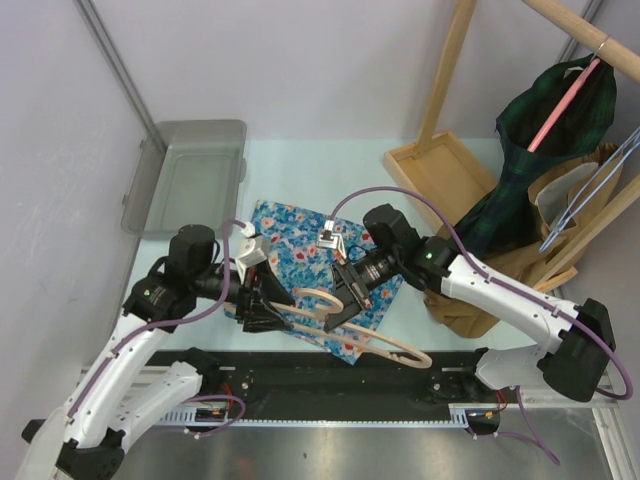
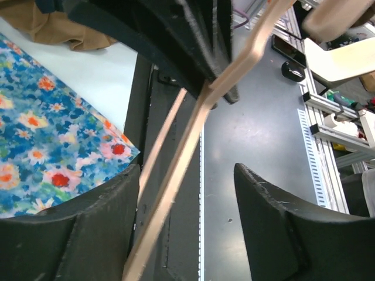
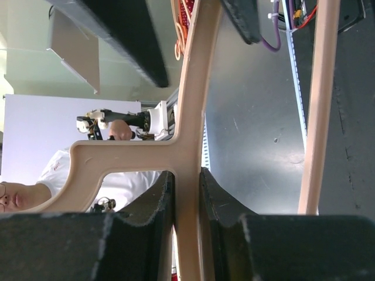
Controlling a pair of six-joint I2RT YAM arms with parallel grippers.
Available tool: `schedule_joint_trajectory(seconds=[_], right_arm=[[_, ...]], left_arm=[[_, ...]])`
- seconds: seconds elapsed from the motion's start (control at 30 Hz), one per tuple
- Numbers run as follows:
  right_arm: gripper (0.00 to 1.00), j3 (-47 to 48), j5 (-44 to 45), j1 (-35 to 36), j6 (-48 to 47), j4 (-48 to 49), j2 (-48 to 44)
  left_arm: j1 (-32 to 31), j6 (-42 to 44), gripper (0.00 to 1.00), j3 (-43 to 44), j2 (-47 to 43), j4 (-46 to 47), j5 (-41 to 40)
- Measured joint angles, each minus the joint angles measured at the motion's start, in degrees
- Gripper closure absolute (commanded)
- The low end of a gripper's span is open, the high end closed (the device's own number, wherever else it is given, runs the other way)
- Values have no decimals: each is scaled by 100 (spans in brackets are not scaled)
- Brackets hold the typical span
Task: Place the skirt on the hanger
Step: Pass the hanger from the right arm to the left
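The blue floral skirt (image 1: 300, 235) lies flat on the table, and one corner of it (image 2: 47, 134) shows in the left wrist view. A beige hanger (image 1: 390, 348) is held over the skirt's near edge. My right gripper (image 1: 348, 290) is shut on the hanger's upper bar (image 3: 188, 117), with both pads pressed against it (image 3: 187, 181). My left gripper (image 1: 262, 305) is open around one thin bar of the hanger (image 2: 176, 175). That bar runs close to the left finger (image 2: 88, 234), with a wide gap to the right finger (image 2: 281, 228).
A grey plastic tray (image 1: 190, 175) sits at the back left. A wooden rack (image 1: 445, 170) on the right carries a dark green garment (image 1: 545, 150) on a pink hanger, beside a brown cloth and wire hangers. A black rail (image 1: 300, 375) runs along the near edge.
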Motion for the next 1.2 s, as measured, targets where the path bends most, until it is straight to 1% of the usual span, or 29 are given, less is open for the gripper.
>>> schedule_joint_trajectory(seconds=[0.1,0.13,0.17,0.2,0.27,0.3,0.4,0.43,0.5,0.53,0.57,0.6,0.63,0.7,0.77,0.93,1.07,1.2], right_arm=[[100,35,-24,0,63,31,0],[100,37,-31,0,92,66,0],[100,37,-33,0,111,96,0],[100,37,-42,2,144,138,0],[100,39,-42,4,234,181,0],[100,39,-52,2,221,181,0],[100,39,-120,-103,254,280,13],[98,48,-125,-114,258,323,13],[87,72,-120,-125,260,417,13],[71,79,-114,-136,260,439,11],[63,81,-85,-149,256,466,11],[56,85,-31,-157,247,476,7],[46,87,103,-160,251,476,0],[38,92,345,-151,245,511,-7],[36,92,627,-149,142,509,-52],[36,92,1231,-114,-149,470,-313],[35,70,1899,-120,-361,409,-610],[30,-46,2435,-411,-422,553,-1145]], left_arm=[[-52,2,46,0,46,0,-155],[-68,-2,54,0,72,4,-212],[-81,-15,59,0,87,17,-273],[-92,-37,73,0,101,33,-315],[-109,-81,88,0,105,96,-387],[-129,-85,100,2,98,59,-271],[-210,-94,100,17,-11,70,-190],[-210,-94,100,33,-63,72,-234],[-210,-101,100,66,-114,76,-291],[-210,-101,100,76,-129,87,-317],[-210,-103,100,81,-149,101,-352],[-210,-107,100,83,-166,101,-398],[-210,-116,100,83,-181,105,-433],[-210,-120,100,85,-188,164,-549],[-203,-127,100,85,-186,240,-592],[-203,-168,100,114,-214,374,-634],[-203,-280,100,114,-267,507,-684],[-203,-428,100,116,-334,682,-706]])
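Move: The hanger's upper bar already passes between the left gripper's open fingers, about 1 cm from their midpoint. The hook stands about 5 cm to the right and 5 cm above that hand, some 1 cm ahead; the flowered skirt lies around 15 cm ahead, 7 cm right and 25 cm below. From the right gripper, shut on the bar beside the hook stem, the left gripper is about 8 cm left and 2 cm ahead, level. Close the left gripper on the hanger's bar while the right keeps its pinch, then raise the left 2 to 3 cm with the bar held. Once the left is shut, open the right fingers well wide and carry that hand about 7 cm forward and 3 cm up, swinging it some 25 degrees clockwise and letting it roll, fingers still straddling the bar. ##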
